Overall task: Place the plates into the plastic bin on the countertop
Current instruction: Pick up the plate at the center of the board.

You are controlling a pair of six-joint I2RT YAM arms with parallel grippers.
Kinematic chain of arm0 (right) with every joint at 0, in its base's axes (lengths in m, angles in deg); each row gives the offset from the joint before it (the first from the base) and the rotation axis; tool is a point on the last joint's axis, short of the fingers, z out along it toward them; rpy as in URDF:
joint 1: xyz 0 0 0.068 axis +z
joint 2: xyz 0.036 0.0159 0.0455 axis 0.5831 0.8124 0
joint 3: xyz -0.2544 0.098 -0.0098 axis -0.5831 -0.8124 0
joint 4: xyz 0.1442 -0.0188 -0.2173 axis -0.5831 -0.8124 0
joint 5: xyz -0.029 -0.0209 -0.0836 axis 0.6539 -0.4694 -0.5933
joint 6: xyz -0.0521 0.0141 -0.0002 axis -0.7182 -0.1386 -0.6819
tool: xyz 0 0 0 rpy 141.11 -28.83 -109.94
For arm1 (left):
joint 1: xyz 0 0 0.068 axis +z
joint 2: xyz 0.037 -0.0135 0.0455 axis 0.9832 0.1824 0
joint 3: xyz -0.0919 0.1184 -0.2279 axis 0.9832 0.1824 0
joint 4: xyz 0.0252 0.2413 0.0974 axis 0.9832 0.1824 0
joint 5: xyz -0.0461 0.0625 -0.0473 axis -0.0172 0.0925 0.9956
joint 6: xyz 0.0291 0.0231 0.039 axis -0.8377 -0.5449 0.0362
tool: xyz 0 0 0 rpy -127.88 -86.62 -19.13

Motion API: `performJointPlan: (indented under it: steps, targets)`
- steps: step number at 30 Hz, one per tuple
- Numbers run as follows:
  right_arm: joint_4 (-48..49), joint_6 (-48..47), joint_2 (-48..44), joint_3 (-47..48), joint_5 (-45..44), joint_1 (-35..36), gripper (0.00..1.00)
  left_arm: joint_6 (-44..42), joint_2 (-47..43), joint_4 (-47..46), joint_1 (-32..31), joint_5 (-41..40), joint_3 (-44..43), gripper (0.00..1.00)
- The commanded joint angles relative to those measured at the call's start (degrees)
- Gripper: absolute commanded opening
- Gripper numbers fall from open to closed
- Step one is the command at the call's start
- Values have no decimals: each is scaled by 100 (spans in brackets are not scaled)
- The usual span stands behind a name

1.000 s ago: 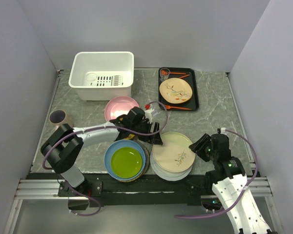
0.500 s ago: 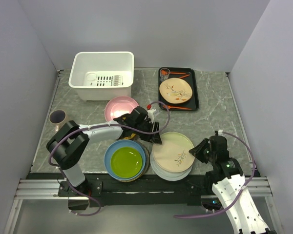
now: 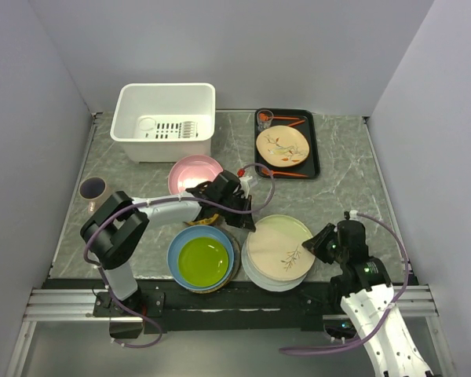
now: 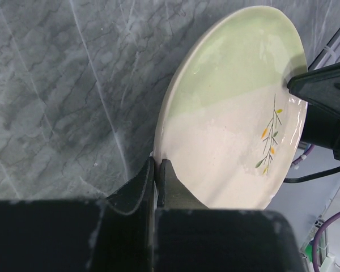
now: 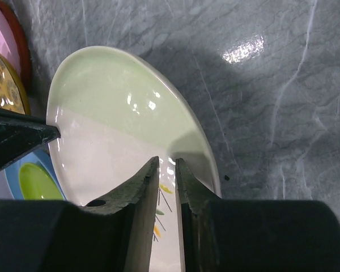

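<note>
The cream-and-green plate with a sprig [image 3: 279, 245] lies on top of a white plate [image 3: 268, 284] near the front edge of the countertop [image 3: 345, 181]. My left gripper [image 3: 249, 220] is at its left rim. In the left wrist view the left gripper [image 4: 157, 163] is shut on the thin edge of the plate [image 4: 232, 113]. My right gripper [image 3: 322, 243] is at the plate's right side. The right gripper [image 5: 168, 161] hangs over the plate [image 5: 102, 113] with a narrow slit between its jaws, and the sprig shows through the slit. The white plastic bin [image 3: 166, 86] stands at the back left.
A lime green plate [image 3: 202, 261] rests in a blue plate [image 3: 180, 243] left of the stack. A pink plate [image 3: 192, 171] lies behind them. A black tray [image 3: 314, 149] with a peach plate [image 3: 282, 145] is at the back right. A cup [image 3: 93, 188] stands at the far left.
My left jaws have closed onto the plate's left rim. The right jaws narrowed and came in to the plate's right side. The plate has shifted slightly toward the front; the other plates have not moved.
</note>
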Motion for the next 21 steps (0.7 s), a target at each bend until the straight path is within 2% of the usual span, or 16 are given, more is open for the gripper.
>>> performJointPlan:
  steps: [1,9,13,16,21]
  targets:
    - [-60,-117,-142,273,-18,28,28,-120,-192,160,-44,-113,-292,1]
    - [-280,-372,-160,846,-132,28,48,-67,-807,660,26,-825,-468,1]
    - [-202,-355,-221,714,-53,28,81,3,-1201,687,219,-817,-319,1]
    - [-88,-329,-221,574,61,28,84,47,-1422,643,334,-624,-222,1]
    - [123,-258,-212,354,316,28,82,135,-1651,722,457,-553,-151,1]
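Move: Between the two hands lies the plate at the center of the board: its middle is about 9 cm right and 6 cm back of the left hand, which already pinches its rim, and some 8 cm left and 1 cm back of the right. White plates lie under it, about 8 cm right and 10 cm back of the left hand; the green plate is 15 cm left and 10 cm back, the yellow-brown plate 17 cm left and 7 cm ahead. The plastic bin is roughly 33 cm ahead, 29 cm left. Lifting the plate by its rim, the left hand keeps its shut pinch and, after a slow start, goes up about 6 cm while drawing left and somewhat forward, towards the bin, turning some 10 degrees counter-clockwise. The right hand comes off the opposite rim, rising about 4 cm and spreading its fingers wide, then sinks slightly. ##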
